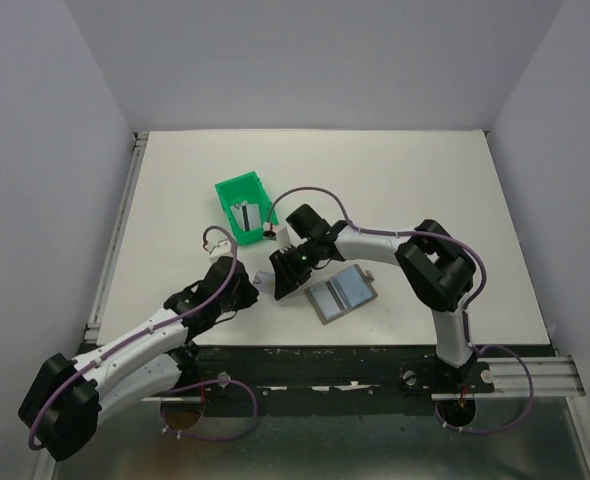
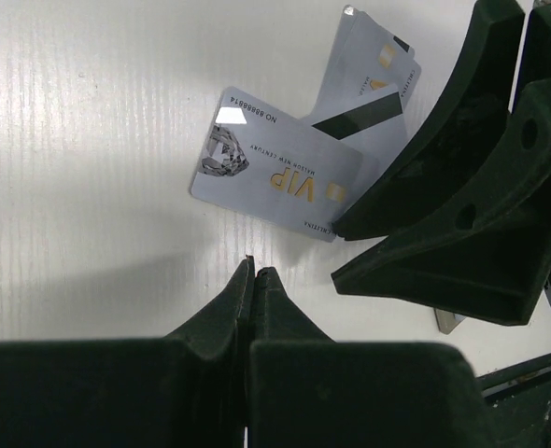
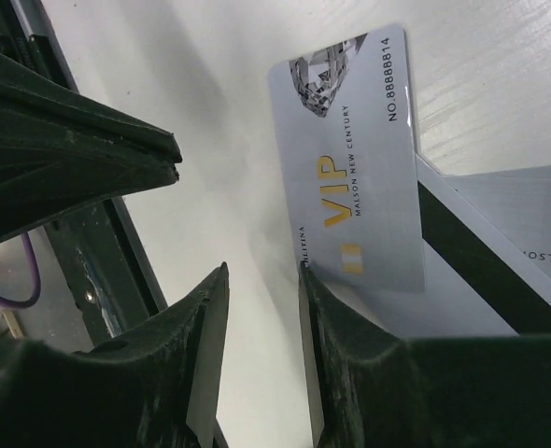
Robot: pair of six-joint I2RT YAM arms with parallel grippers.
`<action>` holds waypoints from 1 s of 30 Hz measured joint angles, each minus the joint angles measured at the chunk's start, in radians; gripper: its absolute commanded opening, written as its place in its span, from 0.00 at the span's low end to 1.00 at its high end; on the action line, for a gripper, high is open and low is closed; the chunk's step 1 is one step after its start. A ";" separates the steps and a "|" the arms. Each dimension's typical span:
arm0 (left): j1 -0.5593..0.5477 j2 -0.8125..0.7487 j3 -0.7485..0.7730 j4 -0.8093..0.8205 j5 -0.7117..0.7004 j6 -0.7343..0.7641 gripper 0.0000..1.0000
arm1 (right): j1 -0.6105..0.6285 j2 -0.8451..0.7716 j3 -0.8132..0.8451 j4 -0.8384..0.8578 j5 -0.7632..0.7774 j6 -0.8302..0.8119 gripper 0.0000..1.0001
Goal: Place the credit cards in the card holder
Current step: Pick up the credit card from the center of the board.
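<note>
Three silver credit cards lie overlapped on the white table. The top one reads VIP; the others fan out behind it, one showing a dark stripe. My left gripper is shut and empty, its tips just short of the VIP card's near edge. My right gripper is open over bare table, and one fingertip touches the VIP card's corner. The card holder lies open and flat to the right of both grippers. From above, the arms partly hide the cards.
A green plastic bin stands behind the grippers with one more card inside. The two grippers are close together, the right one's black fingers filling the right of the left wrist view. The table's front edge is just in front of the wallet.
</note>
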 measured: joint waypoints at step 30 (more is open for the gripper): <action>0.025 -0.138 -0.039 -0.063 -0.021 -0.032 0.00 | -0.011 0.049 0.135 -0.062 0.208 0.046 0.46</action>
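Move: The top credit card, the slanting VIP card, has its middle about 4 cm ahead of the right hand and 3 cm to its left, with the half-open fingertips just above table height beside its near edge. The card stack lies about 4 cm farther out than that card and 6 cm to its right. The card holder lies some 14 cm to the right hand's right, level with it. From the left hand, that credit card is about 5 cm ahead, 3 cm right and 3 cm below. The right hand hops about 5 cm forward from the near edge of the top credit card, rising some 3 cm on the way, then sinking the same amount, so that its fingertips come down low over the end of the card that overlaps the stack. Its fingers stay half open and the wrist turns about 10 degrees clockwise, while the left hand, shut and empty, shifts about 1.5 cm to its left, away from the card. ##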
